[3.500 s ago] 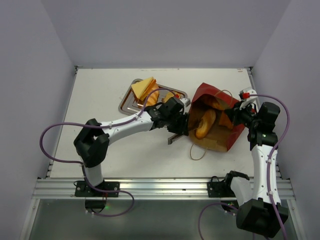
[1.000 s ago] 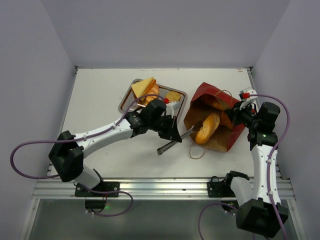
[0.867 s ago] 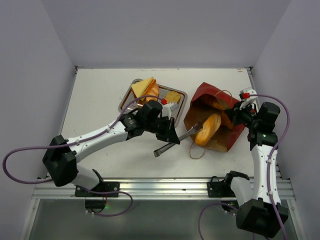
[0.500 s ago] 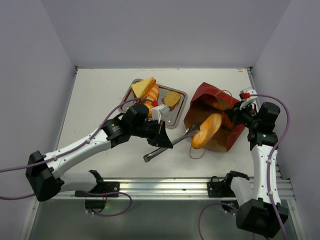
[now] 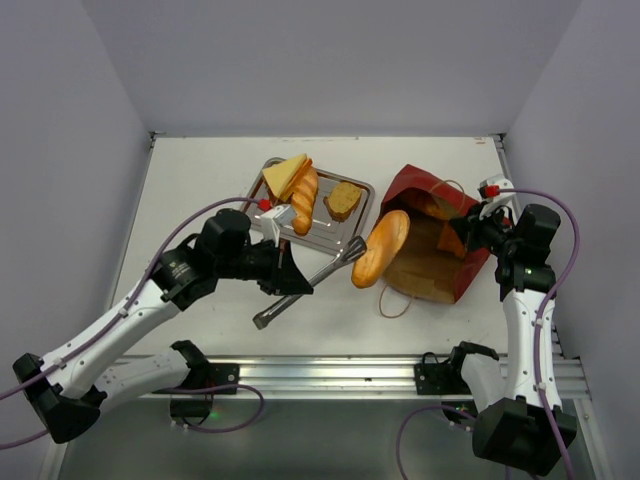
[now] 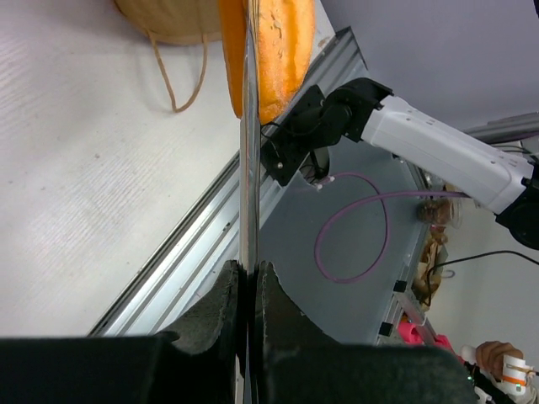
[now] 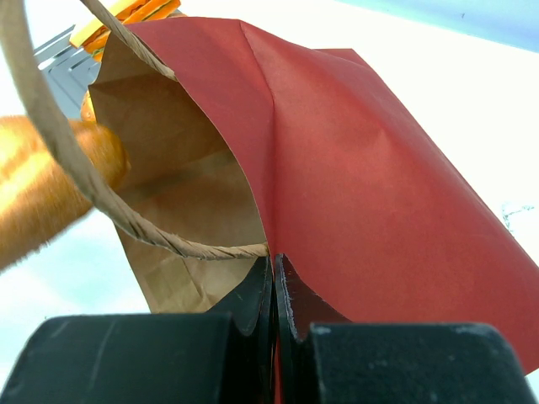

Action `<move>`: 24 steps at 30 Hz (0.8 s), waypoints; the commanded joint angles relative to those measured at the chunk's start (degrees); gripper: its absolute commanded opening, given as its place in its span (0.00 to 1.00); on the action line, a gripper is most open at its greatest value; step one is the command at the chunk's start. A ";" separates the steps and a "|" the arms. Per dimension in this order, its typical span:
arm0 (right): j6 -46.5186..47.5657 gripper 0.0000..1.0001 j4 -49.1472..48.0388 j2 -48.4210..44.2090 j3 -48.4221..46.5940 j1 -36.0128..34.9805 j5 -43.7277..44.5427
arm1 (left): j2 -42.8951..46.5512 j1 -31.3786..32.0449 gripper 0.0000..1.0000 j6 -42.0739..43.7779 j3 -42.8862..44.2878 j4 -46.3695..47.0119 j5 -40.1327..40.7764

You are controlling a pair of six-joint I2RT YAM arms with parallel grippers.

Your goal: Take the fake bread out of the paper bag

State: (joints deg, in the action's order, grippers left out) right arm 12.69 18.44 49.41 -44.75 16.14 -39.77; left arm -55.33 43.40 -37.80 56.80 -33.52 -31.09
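A golden-orange loaf of fake bread [image 5: 381, 248] hangs just outside the mouth of the dark-red paper bag [image 5: 412, 186], clamped in the tips of long metal tongs [image 5: 310, 285]. My left gripper [image 5: 285, 280] is shut on the middle of the tongs. In the left wrist view the tongs [image 6: 249, 168] run up from the gripper [image 6: 248, 273] to the loaf [image 6: 282, 50]. My right gripper [image 5: 462, 232] is shut on the bag's rim [image 7: 337, 126], pinching the paper by a twine handle [image 7: 84, 177]; the gripper [image 7: 274, 265] holds the mouth open. More orange bread [image 5: 432, 209] shows inside the bag.
A flat steel tray [image 5: 249, 206] left of the bag holds toast slices [image 5: 285, 172], a baguette-like loaf [image 5: 305, 187] and a brown slice [image 5: 343, 200]. A twine loop [image 5: 392, 302] lies on the table below the bag. The metal rail [image 5: 320, 372] lines the near edge.
My left arm has drawn back to the left, and the tongs have pulled the loaf from inside the bag out past its mouth. The right gripper has stayed put.
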 commanded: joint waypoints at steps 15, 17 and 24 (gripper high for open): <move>0.41 0.02 -1.82 -1.07 0.02 0.03 0.04 | 2.95 -2.26 0.00 3.96 15.01 -12.01 6.38; 0.41 0.02 -1.82 -1.07 0.02 0.12 -0.04 | 2.60 -2.44 0.00 3.70 15.71 -12.01 9.36; 0.41 0.02 -1.82 -1.24 0.02 0.03 -0.04 | -2.05 -3.84 0.00 3.78 18.88 -8.85 16.59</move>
State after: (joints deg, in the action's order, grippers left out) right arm 12.71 18.41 49.41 -44.75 16.14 -39.77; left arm -55.40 40.69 -34.83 72.66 -45.71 -18.61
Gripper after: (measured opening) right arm 0.023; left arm 0.068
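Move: The tongs in the left hand already hold the long loaf, about 16 cm to the hand's right, 9 cm ahead and roughly level with it. The tray they head for has its middle some 38 cm ahead, 1 cm left and 25 cm below; on it the toast slice lies about 38 cm ahead and 10 cm right of the hand. The paper bag is 18 cm ahead and 31 cm right. From the right hand, the tray lies some 20 cm ahead and 34 cm left. Upward first, drifting left, and then forward as well, the left hand carries the long loaf in the tongs away from the paper bag towards the tray, some 8 cm in all. The wrist turns counter-clockwise by roughly 15 degrees, swinging the tongs forward, while the fingers stay shut on them. The right hand stays put, still pinching the bag's rim. ##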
